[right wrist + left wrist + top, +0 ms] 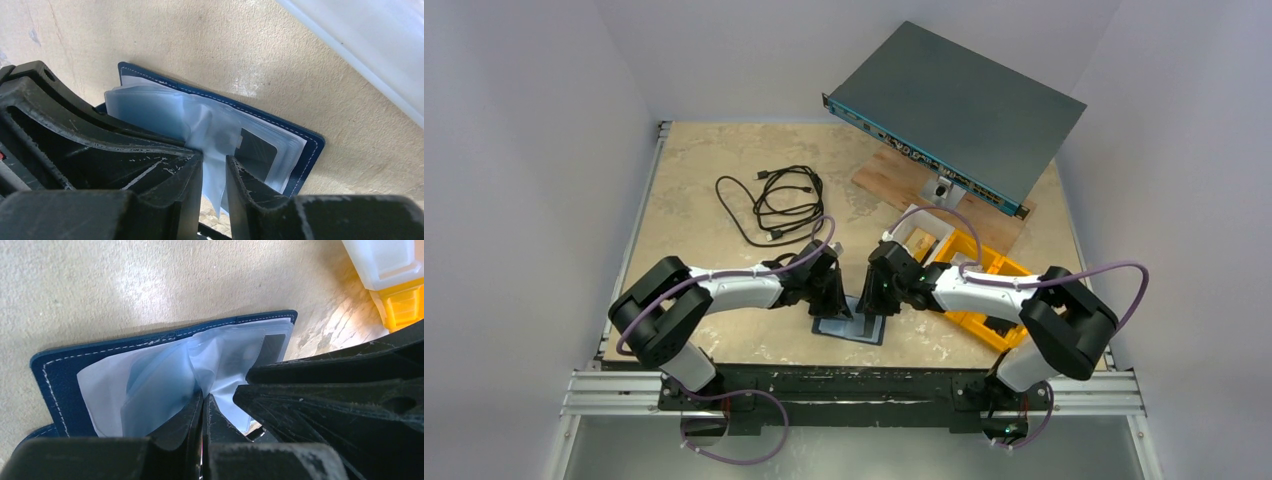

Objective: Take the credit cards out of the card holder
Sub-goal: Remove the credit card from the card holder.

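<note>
The navy card holder (852, 330) lies open and flat on the table between both arms, its clear plastic sleeves (150, 385) fanned upward. My left gripper (205, 399) is shut, pinching a fold of one sleeve at its middle. My right gripper (214, 167) comes in from the other side, its jaws a narrow gap apart with a sleeve (215, 135) hanging loosely between them. A dark card (257, 152) shows inside a sleeve on the right half of the card holder (305, 160); the same dark card (274, 347) appears in the left wrist view. The right gripper's black fingers (325, 400) fill that view's right side.
Yellow bins (984, 290) and a white container (921, 240) stand just right of the card holder. A coiled black cable (774, 200) lies at the back left. A grey rack device (959, 105) rests tilted on a wooden board (889, 178) at the back right.
</note>
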Robot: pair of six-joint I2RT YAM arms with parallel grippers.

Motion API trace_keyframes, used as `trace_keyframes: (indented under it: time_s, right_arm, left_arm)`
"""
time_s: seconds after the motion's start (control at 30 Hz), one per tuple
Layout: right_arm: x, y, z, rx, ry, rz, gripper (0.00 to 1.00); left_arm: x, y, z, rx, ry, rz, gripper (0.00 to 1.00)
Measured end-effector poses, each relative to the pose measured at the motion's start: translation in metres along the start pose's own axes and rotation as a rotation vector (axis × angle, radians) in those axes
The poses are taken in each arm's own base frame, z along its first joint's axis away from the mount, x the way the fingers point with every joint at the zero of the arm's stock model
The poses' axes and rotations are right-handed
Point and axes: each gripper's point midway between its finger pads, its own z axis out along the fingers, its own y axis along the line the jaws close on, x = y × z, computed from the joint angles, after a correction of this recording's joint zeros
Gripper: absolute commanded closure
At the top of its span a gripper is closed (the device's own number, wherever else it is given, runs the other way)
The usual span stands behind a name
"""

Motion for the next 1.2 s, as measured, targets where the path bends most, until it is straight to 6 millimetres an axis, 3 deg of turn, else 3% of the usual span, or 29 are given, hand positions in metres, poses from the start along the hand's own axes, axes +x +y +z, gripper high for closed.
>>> trace_keyframes:
  time_s: [0.27, 0.6, 0.77, 0.9, 1.03, 1.2]
  right_arm:
    - [0.0, -0.001, 0.0, 0.004, 0.001, 0.004, 0.7]
    - [0.009, 0.001, -0.004, -0.016, 0.009, 0.01, 0.72]
    - [0.016, 0.007, -0.001, -0.037, 0.03, 0.011, 0.81]
    - [0.015, 0.008, -0.001, -0.041, 0.028, 0.018, 0.98]
    - [0.016, 0.008, -0.001, -0.037, 0.03, 0.016, 1.0]
    - [0.011, 0.01, -0.005, -0.014, 0.027, -0.007, 1.0]
  left_arm:
    - [0.004, 0.005, -0.005, -0.004, -0.009, -0.026, 1.0]
    - [0.004, 0.005, -0.004, 0.0, -0.011, -0.052, 1.0]
    - [0.004, 0.004, -0.004, 0.0, -0.011, -0.056, 1.0]
    - [0.004, 0.005, -0.004, 0.001, -0.012, -0.056, 1.0]
    - [0.005, 0.005, -0.007, 0.001, -0.016, -0.054, 0.77]
    - [0.005, 0.007, -0.022, -0.011, -0.047, -0.044, 0.66]
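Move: Over the open card holder, the left fingers are already shut on a clear sleeve, whose middle lies about 1 cm back and 1 cm right of them. From the right hand, that sleeve is about 2 cm left, 1 cm back and 1 cm below; the dark card is roughly 2 cm back, 1 cm right and 3 cm below. The holder's middle lies some 2 cm back, 4 cm left and 3 cm below the right hand, the white tray 14 cm ahead, 10 cm right and 4 cm below. Taking the clear sleeve over from the left hand, the partly open right fingers draw back about 1.5 cm and 1 cm left, then shut and pinch it, lifting slightly at the end. The left hand keeps its pinch, shifts under 1 cm left and back and holds there; after the right fingers have shut, it opens, lets go and rises about 1.5 cm, drifting left. ##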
